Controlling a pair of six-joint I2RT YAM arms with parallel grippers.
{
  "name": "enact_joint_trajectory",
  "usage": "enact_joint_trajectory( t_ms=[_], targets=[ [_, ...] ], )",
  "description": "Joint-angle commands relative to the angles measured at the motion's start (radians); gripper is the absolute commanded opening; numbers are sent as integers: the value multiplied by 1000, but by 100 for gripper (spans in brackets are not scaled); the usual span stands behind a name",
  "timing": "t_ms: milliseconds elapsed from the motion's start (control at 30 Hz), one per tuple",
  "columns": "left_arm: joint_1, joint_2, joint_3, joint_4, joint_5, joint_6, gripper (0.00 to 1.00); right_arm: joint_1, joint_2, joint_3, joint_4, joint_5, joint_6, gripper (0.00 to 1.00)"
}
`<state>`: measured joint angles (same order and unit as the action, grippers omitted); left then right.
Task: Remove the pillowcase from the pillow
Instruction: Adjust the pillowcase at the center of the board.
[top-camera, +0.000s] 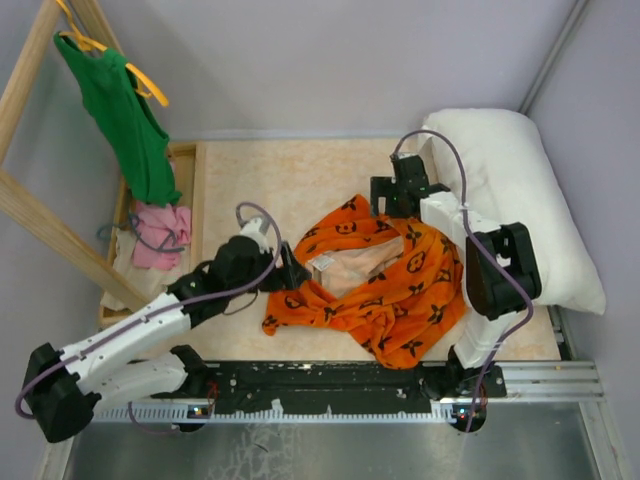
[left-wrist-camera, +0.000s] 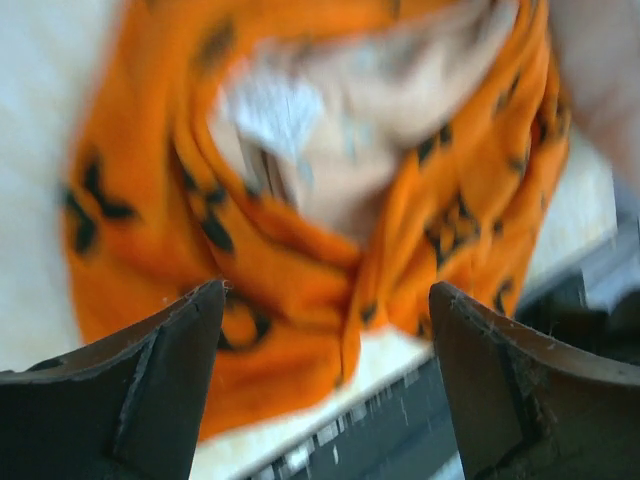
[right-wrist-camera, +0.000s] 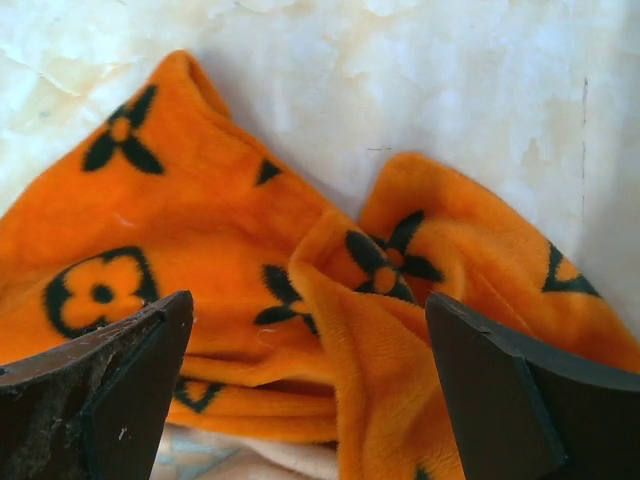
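The orange pillowcase (top-camera: 400, 295) lies crumpled in the middle of the table, its pale lining and a tag showing at the opening. The white pillow (top-camera: 530, 200) rests apart from it at the right, behind the right arm. My left gripper (top-camera: 293, 268) is at the case's left edge. In the blurred left wrist view the left gripper (left-wrist-camera: 327, 300) is open above the pillowcase (left-wrist-camera: 300, 240), with nothing between its fingers. My right gripper (top-camera: 388, 205) hovers at the case's far edge. It is also open (right-wrist-camera: 308, 305) over a fold of the pillowcase (right-wrist-camera: 230, 230), holding nothing.
A green tank top (top-camera: 125, 115) hangs on a yellow hanger from a wooden frame at the far left. A pink cloth (top-camera: 160, 235) lies in a wooden tray beneath it. A black metal rail (top-camera: 350, 385) runs along the table's near edge.
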<state>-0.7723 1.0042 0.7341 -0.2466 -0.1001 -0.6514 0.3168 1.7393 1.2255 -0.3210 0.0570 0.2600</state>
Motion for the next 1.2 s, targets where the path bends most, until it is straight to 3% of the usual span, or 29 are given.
enact_joint_trajectory(
  t_ms=[0, 133, 433, 667, 900, 1033, 1167],
  targets=[
    [-122, -30, -179, 29, 151, -278, 87, -73, 9, 21, 60, -54, 26, 99],
    [-219, 28, -270, 196, 163, -370, 87, -135, 15, -19, 116, -138, 75, 97],
    [-285, 216, -240, 354, 227, -478, 87, -137, -2, -55, 124, -137, 80, 96],
    [-366, 69, -191, 223, 195, -627, 87, -136, -36, -74, 125, -114, 82, 97],
    [-433, 10, -195, 228, 287, -841, 89, -137, -54, -81, 121, -97, 99, 99],
    [-437, 20, -213, 171, 253, -843, 90, -137, -70, -96, 143, -108, 111, 99],
    [-436, 142, -206, 161, 184, -724, 88, -137, -77, -100, 133, -108, 108, 99]
  ],
)
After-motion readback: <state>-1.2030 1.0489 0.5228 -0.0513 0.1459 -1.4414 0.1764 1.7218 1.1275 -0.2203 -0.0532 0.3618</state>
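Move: The pillowcase's front-left flap lies about 8 cm back, 2 cm right and 13 cm below my open left hand. Its white label is some 7 cm ahead and 6 cm right of that hand, 12 cm down. From my right hand, the pillowcase's far-edge fold is about 2 cm ahead, 2 cm right and 4 cm below; the white pillow is level ahead, roughly 28 cm right, at hand height. I sweep my left hand back and down about 11 cm onto the front-left flap, fingers staying wide open, then go on back and right towards the board's front edge while rising some 8 cm; the wrist tips the fingers steeply down, over 40 degrees, and the flap is shoved along. My open right hand shifts about 4 cm right over the far edge, dipping slightly. ##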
